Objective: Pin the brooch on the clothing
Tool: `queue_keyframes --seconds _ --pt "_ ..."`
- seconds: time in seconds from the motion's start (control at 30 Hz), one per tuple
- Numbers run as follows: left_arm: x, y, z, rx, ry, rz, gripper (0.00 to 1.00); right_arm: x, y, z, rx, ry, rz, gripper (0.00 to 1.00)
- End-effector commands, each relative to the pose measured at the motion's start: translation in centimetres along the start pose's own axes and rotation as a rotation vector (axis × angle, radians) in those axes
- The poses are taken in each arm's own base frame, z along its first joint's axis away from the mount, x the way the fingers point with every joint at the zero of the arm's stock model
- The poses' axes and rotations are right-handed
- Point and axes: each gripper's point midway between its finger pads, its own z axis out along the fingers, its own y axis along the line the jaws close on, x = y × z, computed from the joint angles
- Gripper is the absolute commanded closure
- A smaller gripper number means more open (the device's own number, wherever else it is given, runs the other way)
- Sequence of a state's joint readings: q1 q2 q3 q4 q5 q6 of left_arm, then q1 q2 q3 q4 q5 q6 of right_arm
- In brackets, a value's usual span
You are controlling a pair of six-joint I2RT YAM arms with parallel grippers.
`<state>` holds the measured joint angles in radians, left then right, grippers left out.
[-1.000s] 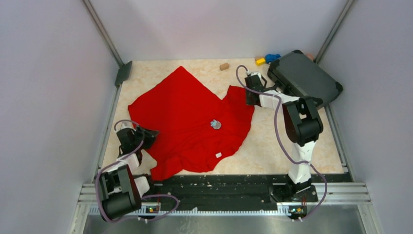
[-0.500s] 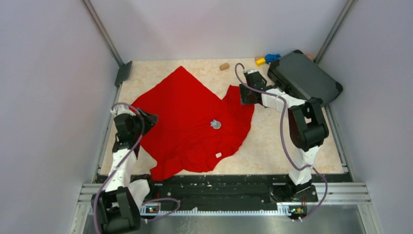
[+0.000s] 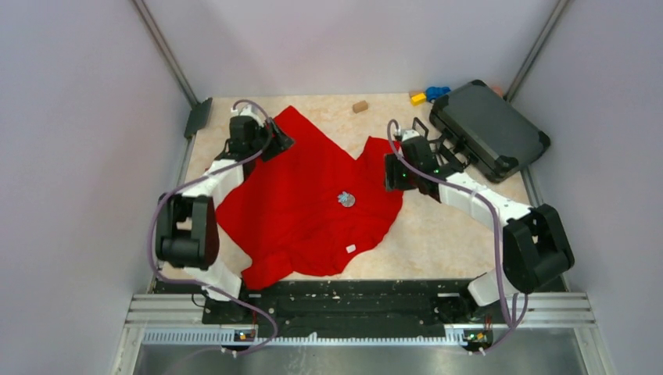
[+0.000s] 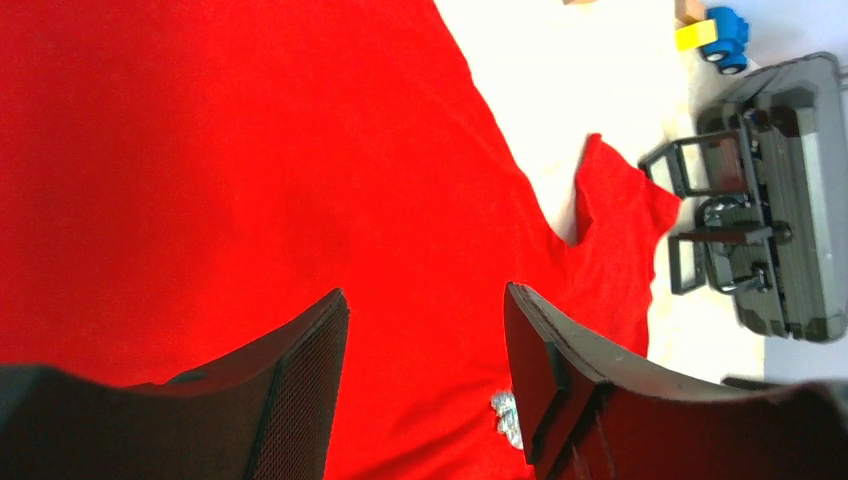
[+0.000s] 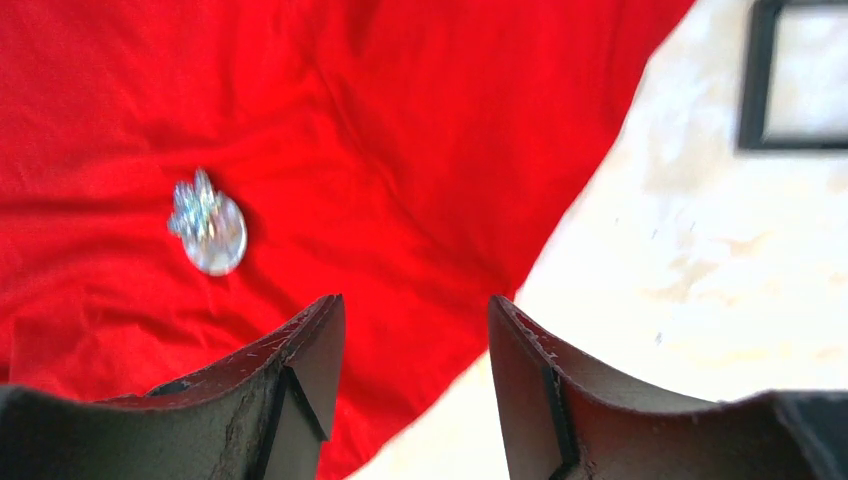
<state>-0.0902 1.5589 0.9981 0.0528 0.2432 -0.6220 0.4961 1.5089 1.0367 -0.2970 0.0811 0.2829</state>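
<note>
The red clothing lies spread flat on the table, its small white tag near the front hem. The silvery brooch rests on the cloth near its middle, apart from both grippers. My left gripper hovers open over the garment's far left part. In the left wrist view, the left gripper has only red clothing between its jaws, and the brooch peeks out beside the right finger. My right gripper is open over the garment's right edge. In the right wrist view, the right gripper is empty, with the brooch to its left.
A black case lies at the far right, close behind the right arm. A yellow block, a blue object and a brown block sit along the back edge. A black bracket stands at the far left corner.
My left arm swung from the near left edge up to the garment's far left part. My right gripper opened, left the sleeve and moved nearer along the garment's right edge.
</note>
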Motion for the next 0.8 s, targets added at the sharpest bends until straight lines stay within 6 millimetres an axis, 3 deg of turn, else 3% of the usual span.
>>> queue_keyframes --seconds 0.0,0.2,0.4,0.77 --pt "-4.1 -1.8 4.3 0.037 -0.039 0.050 0.37 2.6 1.8 -1.6 -0.088 0.031 0.070 0.44" --pt "-4.2 0.4 10.5 -0.011 0.006 0.031 0.37 7.1 3.0 -3.0 -0.112 0.101 0.095 0.44" --pt "-3.3 3.0 15.5 -0.031 0.056 -0.037 0.37 9.9 4.4 -4.1 -0.109 0.105 0.115 0.44" --pt "-3.2 7.2 18.3 -0.064 0.082 -0.113 0.38 13.1 5.2 -2.6 -0.098 0.163 0.121 0.46"
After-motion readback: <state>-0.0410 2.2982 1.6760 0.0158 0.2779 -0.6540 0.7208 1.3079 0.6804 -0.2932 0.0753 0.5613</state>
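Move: The left hand is bound for the clothing's far corner, about 25 cm ahead, some 2 cm left and 12 cm below; the wooden block stands level with that corner, roughly 27 cm to its right. The brooch lies about 12 cm back and 20 cm right of the left hand. From the right hand, the clothing's near right edge is some 17 cm back, 5 cm left and 9 cm below, the brooch about 2 cm back and 15 cm left, the white tag about 20 cm back and 14 cm left. Forward, then increasingly down, the left hand swings some 16 cm out and 10 cm lower over the clothing towards its far corner, levelling off at the end. Meanwhile the right hand draws back about 13 cm while sinking 6 cm, past the brooch on its right side to the near right edge, its fingers tipping further down. Both grippers stay open. ##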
